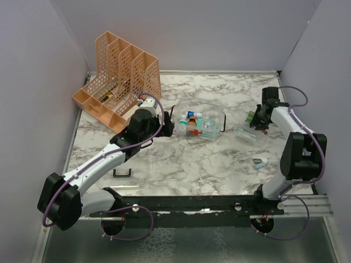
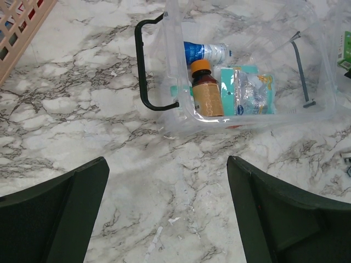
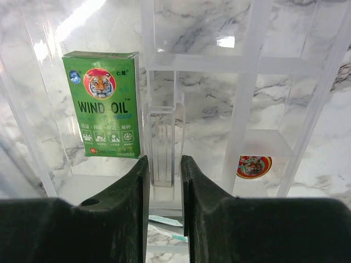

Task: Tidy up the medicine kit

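The medicine kit (image 1: 218, 117), a clear box with a black handle (image 2: 143, 82), lies mid-table. It holds a brown bottle with an orange cap (image 2: 207, 94), a blue-and-white bottle (image 2: 205, 51) and teal packets (image 2: 249, 93). My left gripper (image 2: 166, 164) hovers just left of the kit (image 2: 285, 116), open and empty. My right gripper (image 3: 163, 161) is at the right of the table (image 1: 258, 119), shut on the upright tab (image 3: 163, 129) of a clear divided tray (image 3: 247, 63). That tray carries a green Wind Oil box (image 3: 102, 104) and a small round tin (image 3: 254, 166).
An orange mesh file rack (image 1: 118, 76) stands at the back left. A loose black handle (image 1: 122, 174) lies near the left arm. Small grey, white (image 1: 247, 134) and light-blue items lie on the marble on the right. Walls close both sides.
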You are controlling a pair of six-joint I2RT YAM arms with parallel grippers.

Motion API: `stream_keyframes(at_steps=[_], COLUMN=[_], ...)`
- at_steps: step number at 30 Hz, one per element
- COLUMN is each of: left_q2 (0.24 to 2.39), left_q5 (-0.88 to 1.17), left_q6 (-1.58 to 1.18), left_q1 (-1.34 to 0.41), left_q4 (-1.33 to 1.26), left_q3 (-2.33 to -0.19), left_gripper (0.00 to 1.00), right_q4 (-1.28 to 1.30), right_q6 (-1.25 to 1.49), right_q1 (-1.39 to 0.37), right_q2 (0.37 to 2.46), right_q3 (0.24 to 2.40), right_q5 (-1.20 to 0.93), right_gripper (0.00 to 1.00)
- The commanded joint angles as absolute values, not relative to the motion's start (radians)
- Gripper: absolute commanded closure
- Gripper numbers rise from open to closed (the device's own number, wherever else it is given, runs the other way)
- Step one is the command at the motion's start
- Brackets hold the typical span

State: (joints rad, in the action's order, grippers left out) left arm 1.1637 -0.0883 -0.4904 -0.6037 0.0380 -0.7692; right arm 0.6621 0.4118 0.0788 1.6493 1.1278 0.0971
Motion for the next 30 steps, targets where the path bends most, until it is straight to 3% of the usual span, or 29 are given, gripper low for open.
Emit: stream_keyframes(at_steps=[1,16,30], left_q2=[1.173,1.206,1.267], left_q5=[-0.128,-0.124,0.003], left_q6=[-0.471,-0.511,-0.557], left_q1=[-0.607,-0.566,-0.454], left_q4=[0.055,0.173,0.306], left_q3=[-0.816,-0.944,-1.083], left_gripper=[0.07,0.03,0.03], right_q4=[0.711,0.812,0.901], right_q6=[0.38,0.192,0.025], right_q1=[0.078,0.066,-0.116], right_q2=[1.586,1.481,1.573], right_q3=[1.204,1.356,1.618], right_q5=[0.13,-0.035,-0.143], right_gripper=[0.99,0.99,0.99])
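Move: Some 26 cm to the right hand's left and 3 cm ahead, centred about 3 cm lower, sits the clear kit box; the brown bottle in it lies about 29 cm left, 1 cm ahead and 5 cm down. In the clear tray this hand already holds, the green Wind Oil box is about 3 cm ahead and 3 cm left, the red tin some 4 cm right and 1 cm back, both slightly lower. From the left hand, the kit box lies about 7 cm ahead, 14 cm right and 15 cm below. Lifting the compartment tray by its middle handle, the right hand keeps its pinch and rises about 15 cm, first nearly straight up, then also forward and left, closing the sideways gap to the kit box. The fingers tip up towards forward and swing some 25 degrees counter-clockwise. The empty left hand, still open, draws up, forward and a little left, away from the kit box. ##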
